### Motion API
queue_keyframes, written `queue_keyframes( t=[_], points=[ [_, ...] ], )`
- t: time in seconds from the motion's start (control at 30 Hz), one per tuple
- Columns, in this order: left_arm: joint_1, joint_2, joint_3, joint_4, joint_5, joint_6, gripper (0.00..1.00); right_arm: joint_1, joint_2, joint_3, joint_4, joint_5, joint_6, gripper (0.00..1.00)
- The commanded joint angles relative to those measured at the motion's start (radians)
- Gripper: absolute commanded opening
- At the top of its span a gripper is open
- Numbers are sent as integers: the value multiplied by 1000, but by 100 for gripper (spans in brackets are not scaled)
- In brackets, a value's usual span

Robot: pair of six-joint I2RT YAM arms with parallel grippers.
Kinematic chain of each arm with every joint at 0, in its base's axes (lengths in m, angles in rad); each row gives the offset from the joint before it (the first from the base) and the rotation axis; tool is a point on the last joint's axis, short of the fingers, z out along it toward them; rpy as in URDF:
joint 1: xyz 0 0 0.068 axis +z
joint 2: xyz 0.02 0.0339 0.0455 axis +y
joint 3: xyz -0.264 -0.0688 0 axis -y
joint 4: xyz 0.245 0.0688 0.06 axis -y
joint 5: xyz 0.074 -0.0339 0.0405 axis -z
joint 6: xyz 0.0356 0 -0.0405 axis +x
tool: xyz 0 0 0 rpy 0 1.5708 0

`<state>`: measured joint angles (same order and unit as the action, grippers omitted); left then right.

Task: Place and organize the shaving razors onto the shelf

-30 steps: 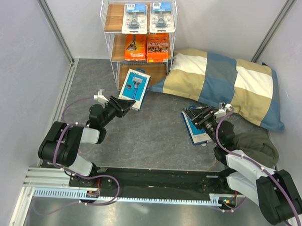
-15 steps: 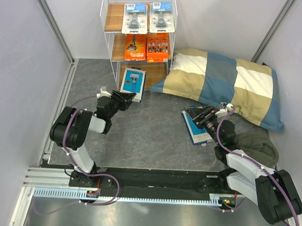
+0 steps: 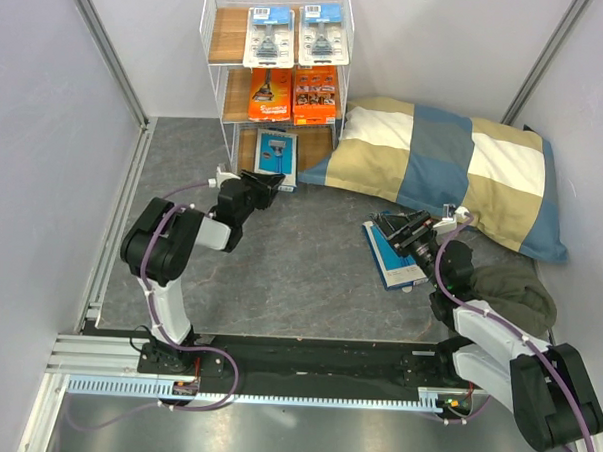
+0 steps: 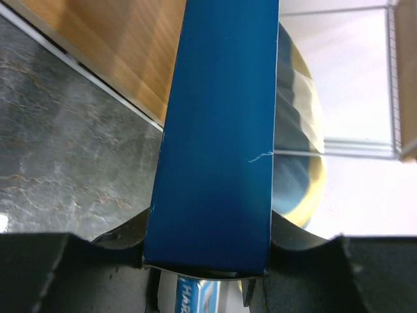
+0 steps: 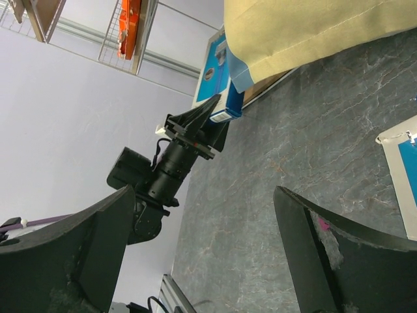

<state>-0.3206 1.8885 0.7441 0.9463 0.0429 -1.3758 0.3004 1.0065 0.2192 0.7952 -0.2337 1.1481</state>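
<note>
The shelf point(image 3: 221, 44) stands at the back with two clear blister razor packs point(image 3: 271, 36) on the top tier and two orange packs point(image 3: 271, 94) on the middle tier. My left gripper point(image 3: 266, 187) is shut on a blue razor box point(image 3: 276, 153), holding it about flat at the left of the bottom tier. In the left wrist view that blue box point(image 4: 218, 130) fills the gap between the fingers, over the wooden tier point(image 4: 124, 52). A second blue box point(image 3: 392, 258) lies flat on the table. My right gripper point(image 3: 397, 230) hovers open just above it with nothing between its fingers.
A blue-and-beige checked pillow point(image 3: 454, 168) lies right of the shelf, its corner touching the bottom tier. A dark cloth point(image 3: 509, 290) sits by the right arm. Grey walls close in both sides, and a metal rail point(image 3: 121, 228) runs along the left.
My left gripper carried the blue box away from the arms, turned it straight and brought it to the shelf's bottom tier. The right arm has hardly moved.
</note>
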Motion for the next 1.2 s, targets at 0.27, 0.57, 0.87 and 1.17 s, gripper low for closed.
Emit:
queue_keyframes(
  t=[0.27, 0.57, 0.87, 1.17],
  points=[
    [-31, 125, 208, -75, -158, -28, 7, -23, -48, -12, -14, -30, -14, 96],
    [-64, 233, 368, -144, -123, -22, 8, -30, -54, -17, -20, -38, -13, 96],
    [-106, 323, 509, -239, -136, -25, 8, -38, -75, -15, -43, -56, -22, 97],
    [-130, 397, 643, -316, -147, -38, 10, -41, -118, -27, -88, -58, -31, 97]
  ],
)
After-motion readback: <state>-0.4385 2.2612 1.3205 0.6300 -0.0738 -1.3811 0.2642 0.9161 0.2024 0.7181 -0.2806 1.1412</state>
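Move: The blue razor box is already pinched in the left hand; its place, the right half of the bottom shelf, lies roughly 16 cm ahead, 9 cm to the right and 5 cm lower. The pillow's left corner is some 3 cm ahead and 11 cm right, 7 cm down. On the middle shelf, about 20 cm up and 20 cm ahead, one orange box stands straight ahead, the other 9 cm right. From the right hand that shelf place is about 31 cm ahead, 16 cm left, 13 cm below. The blue razor box, still gripped at its near end, is carried deeper into the bottom shelf: the left hand first takes it mostly forward about 6 cm while sinking, then slants right towards the pillow side for some 6 cm, still edging forward. It ends about 4 cm lower, the fingers keeping their hold and the wrist tipping down barely five degrees. ##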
